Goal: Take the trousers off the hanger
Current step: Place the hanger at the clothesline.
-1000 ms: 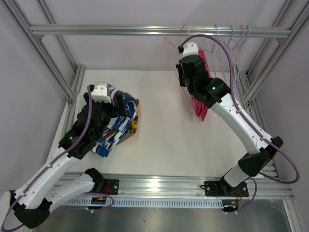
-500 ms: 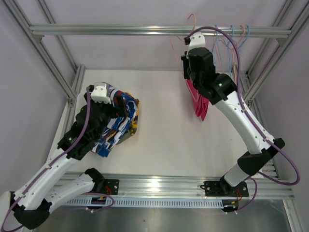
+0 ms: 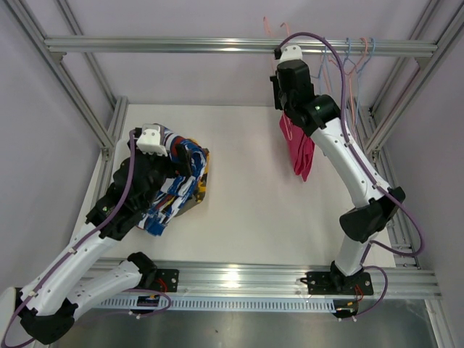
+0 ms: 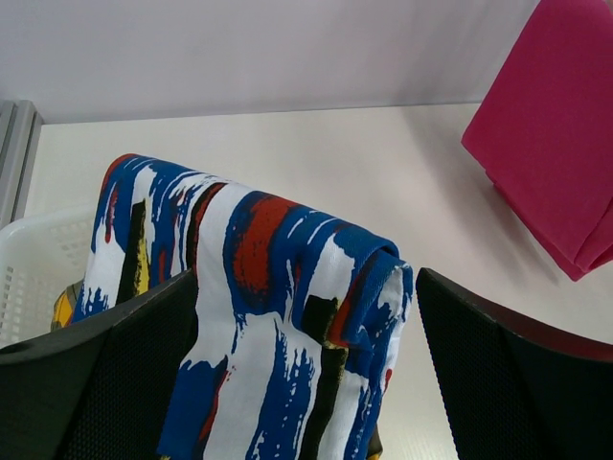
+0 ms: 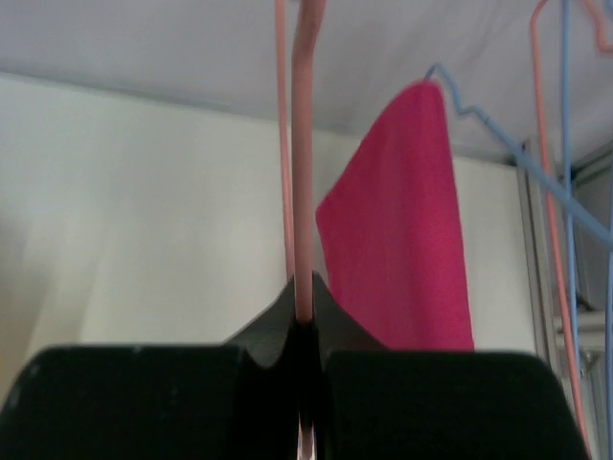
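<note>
My right gripper [image 5: 305, 309] is shut on the thin wire of a salmon-pink hanger [image 5: 303, 144] and holds it up by the back rail [image 3: 181, 45]. The hanger's hook [image 3: 270, 27] shows above that rail. Plain magenta trousers [image 3: 301, 148] hang just right of the gripper [image 3: 279, 88]. In the right wrist view their top [image 5: 407, 220] meets a blue wire hanger [image 5: 498, 134]. My left gripper [image 4: 306, 331] is open, its fingers [image 4: 105, 383] either side of blue-red-white patterned trousers [image 4: 259, 287]. These lie on top of a pile [image 3: 177, 188].
Several more bare wire hangers [image 3: 355, 54] hang from the rail at the back right. A white basket [image 4: 29, 278] holds the pile at the left. Aluminium frame posts [image 3: 109, 134] stand at both sides of the white table [image 3: 246, 196].
My right arm has lifted the salmon-pink hanger up and back toward the rail. The magenta trousers have stayed roughly where they were. The left arm has not moved.
</note>
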Controlling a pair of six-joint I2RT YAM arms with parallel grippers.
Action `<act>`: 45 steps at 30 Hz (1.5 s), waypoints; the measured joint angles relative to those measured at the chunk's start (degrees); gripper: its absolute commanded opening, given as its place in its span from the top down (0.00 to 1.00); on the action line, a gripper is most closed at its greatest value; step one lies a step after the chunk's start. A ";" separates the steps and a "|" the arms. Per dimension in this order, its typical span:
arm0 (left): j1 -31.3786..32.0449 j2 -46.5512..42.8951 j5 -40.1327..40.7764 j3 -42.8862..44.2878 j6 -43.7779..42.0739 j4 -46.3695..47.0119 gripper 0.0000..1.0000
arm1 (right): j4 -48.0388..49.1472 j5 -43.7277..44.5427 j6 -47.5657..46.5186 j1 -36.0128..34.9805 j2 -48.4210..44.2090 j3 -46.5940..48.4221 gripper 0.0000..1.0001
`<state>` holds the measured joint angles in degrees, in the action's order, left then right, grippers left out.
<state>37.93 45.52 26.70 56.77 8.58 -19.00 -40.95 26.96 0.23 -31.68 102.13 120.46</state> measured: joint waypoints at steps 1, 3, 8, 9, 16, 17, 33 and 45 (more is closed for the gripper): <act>0.00 -0.04 -0.11 0.00 0.00 0.00 0.01 | -0.48 -0.31 0.00 0.09 0.46 0.35 1.00; 0.00 -0.13 -0.20 0.00 0.00 0.00 0.01 | -0.76 -1.01 -0.02 0.11 1.07 0.57 1.00; 0.00 -0.31 -0.46 0.00 0.02 0.00 0.00 | -0.72 -1.92 0.66 0.15 1.57 0.33 1.00; 0.00 -0.33 -0.52 0.00 0.02 0.00 0.01 | -0.35 -2.05 0.85 0.15 1.46 0.00 1.00; 0.00 -0.81 -0.61 0.00 0.02 -0.02 0.01 | 2.10 -2.56 1.73 0.50 0.28 -6.45 1.00; 0.00 -0.87 -0.63 0.00 0.02 0.00 0.01 | 2.23 -2.62 1.75 0.55 0.28 -7.08 1.00; -0.04 -1.49 -1.51 0.00 0.00 -0.02 0.01 | 3.54 -3.89 2.99 0.55 -2.34 -10.60 0.52; -0.04 -1.70 -1.49 0.00 0.00 0.02 0.00 | 3.04 -3.39 3.74 -3.06 -8.98 -16.11 0.35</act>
<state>37.89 43.81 25.21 56.77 8.58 -18.98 -37.91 23.57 3.97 -34.74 93.14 104.36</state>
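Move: The right hand already holds the pink hanger, its hook up by the clothesline; that spot on the clothesline is some 8 cm ahead, 1 cm right and 15 cm above the hand. The magenta trousers hang about 7 cm to the hand's right, 5 cm ahead and 8 cm lower. The empty hangers are some 20 cm right, 8 cm ahead and 5 cm higher. From the left hand, the clothesline spot is roughly 26 cm ahead, 26 cm right and 20 cm up. The right hand lowers the hanger about 5 cm onto the clothesline, opens, then draws back some 5 cm. ##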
